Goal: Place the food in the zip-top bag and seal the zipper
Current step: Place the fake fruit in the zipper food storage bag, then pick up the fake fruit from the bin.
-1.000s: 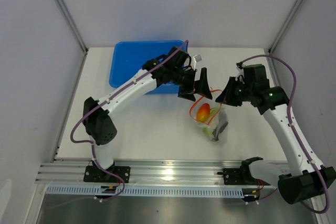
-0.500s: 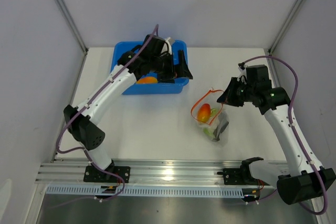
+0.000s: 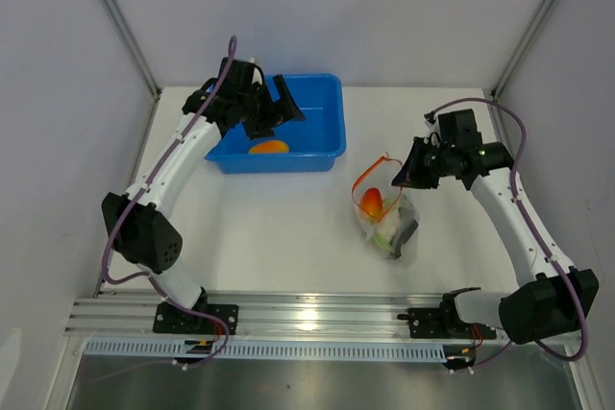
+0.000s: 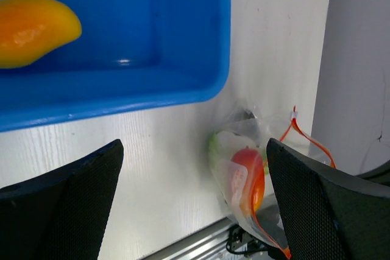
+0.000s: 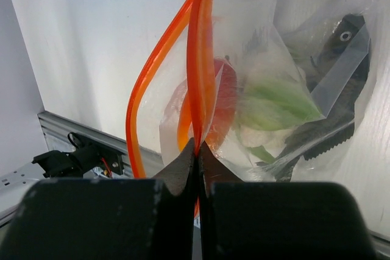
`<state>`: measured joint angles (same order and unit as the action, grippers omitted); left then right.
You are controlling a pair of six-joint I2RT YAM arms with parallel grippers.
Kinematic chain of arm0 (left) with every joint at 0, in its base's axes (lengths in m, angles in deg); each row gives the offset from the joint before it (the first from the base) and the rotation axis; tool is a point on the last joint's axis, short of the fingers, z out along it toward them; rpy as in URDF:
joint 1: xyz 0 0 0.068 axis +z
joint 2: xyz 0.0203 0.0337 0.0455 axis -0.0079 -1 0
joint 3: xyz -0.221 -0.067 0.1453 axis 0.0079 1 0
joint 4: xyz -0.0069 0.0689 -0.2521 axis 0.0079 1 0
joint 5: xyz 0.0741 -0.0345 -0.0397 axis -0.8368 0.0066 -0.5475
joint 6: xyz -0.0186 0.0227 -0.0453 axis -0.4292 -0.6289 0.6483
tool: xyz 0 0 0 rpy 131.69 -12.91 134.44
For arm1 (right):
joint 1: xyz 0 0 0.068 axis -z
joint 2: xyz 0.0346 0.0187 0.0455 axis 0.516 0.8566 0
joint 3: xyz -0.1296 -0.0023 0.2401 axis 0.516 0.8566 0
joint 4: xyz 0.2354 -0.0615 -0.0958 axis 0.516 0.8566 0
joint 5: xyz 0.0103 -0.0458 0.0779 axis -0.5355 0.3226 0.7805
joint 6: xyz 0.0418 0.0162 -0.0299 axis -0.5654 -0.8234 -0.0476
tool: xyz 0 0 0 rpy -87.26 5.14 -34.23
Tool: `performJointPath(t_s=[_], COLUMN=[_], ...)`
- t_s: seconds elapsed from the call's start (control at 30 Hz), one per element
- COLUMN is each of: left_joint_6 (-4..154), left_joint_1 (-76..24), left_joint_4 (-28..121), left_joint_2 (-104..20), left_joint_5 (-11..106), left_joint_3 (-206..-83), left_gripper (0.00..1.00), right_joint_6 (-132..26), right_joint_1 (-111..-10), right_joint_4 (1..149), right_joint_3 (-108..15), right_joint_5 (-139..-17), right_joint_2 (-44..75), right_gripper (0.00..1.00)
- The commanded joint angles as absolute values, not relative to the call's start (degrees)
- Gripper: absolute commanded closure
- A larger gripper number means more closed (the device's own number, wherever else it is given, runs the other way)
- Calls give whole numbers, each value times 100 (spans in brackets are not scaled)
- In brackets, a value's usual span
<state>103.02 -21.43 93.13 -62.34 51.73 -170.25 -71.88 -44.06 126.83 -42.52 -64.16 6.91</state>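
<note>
The zip-top bag [image 3: 386,221] lies on the table right of centre, holding a red pepper [image 5: 222,92], white-and-green cauliflower [image 5: 274,106] and a dark fish piece [image 5: 332,120]. My right gripper [image 5: 197,149] is shut on the red-orange zipper [image 5: 198,59] at the bag's mouth, whose other lip [image 3: 366,182] bows open. In the overhead view that right gripper [image 3: 403,173] sits at the bag's upper right. A yellow-orange mango-like piece [image 3: 268,148] lies in the blue tub [image 3: 322,132]. Above the tub hangs my left gripper [image 3: 281,112], open and empty, over the orange piece [image 4: 33,27].
The blue tub's rim [image 4: 183,92] stands left of the bag [image 4: 244,172], with a strip of bare table between them. A metal rail [image 3: 307,314] runs along the near edge. Grey walls close in the back and both sides.
My left arm swung away from the bag's mouth, back and left to above the blue tub, still open. The right gripper kept its hold on the zipper, shifting slightly.
</note>
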Motion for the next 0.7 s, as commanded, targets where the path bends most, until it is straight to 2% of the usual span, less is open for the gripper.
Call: performJointPath(t_s=[0.0,0.27,0.33,0.37,0.5,0.67], left_joint_6=[10180,10372,10636,10680,10812,11495], left_joint_1=[-1932,-1590,-1432,-1361,-1194,-1097], left_joint_4=[8758,8705,8741,8627,8723,9283], left_joint_2=[-6320,-6707,-6935,-7014,-7313,-7664], left_joint_5=[5355,5021,5108,5509,5461,5171], left_joint_3=[-17023,-17392,-17410,-17393,-17595,-17761], left_gripper=[0,0,1,0,1,1], right_joint_6=[-7014,-7014,-7014,-7014,-7041,-7076], right_joint_1=[-4372,-4372,-4372,-4363,-4381,-4389], right_joint_4=[12655,12681,12699,12716,12734,12717], right_joint_3=[-4607,-4712,-4748,-4765,-4792,-4845], right_joint_5=[-6375,-6322,-6322,-6278,-6225,-6190], right_joint_2=[778,1051,1148,1183,1332,1561], right_gripper=[100,100,100,100,100,100])
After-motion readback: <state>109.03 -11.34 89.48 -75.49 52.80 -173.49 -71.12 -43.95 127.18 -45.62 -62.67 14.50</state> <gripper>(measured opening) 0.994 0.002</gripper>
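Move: The mango lies in the blue bin, close to its front wall, about 10 cm ahead of the open left hand, some 8 cm to its left and roughly 22 cm below. The bin's middle is about 18 cm ahead and 7 cm left of that hand. The open bag stands some 12 cm back and 21 cm to its right. From the right hand, the mango is about 22 cm ahead and 29 cm left. The right hand keeps the bag's orange rim pinched, easing it forward and down by about 2 cm each. With fingers still wide open and touching nothing, the left hand goes forward and left over the bin towards the mango, then sinks more steeply, some 8 cm forward and 7 cm down in all, turning a little counter-clockwise and tipping down about 10 degrees. ##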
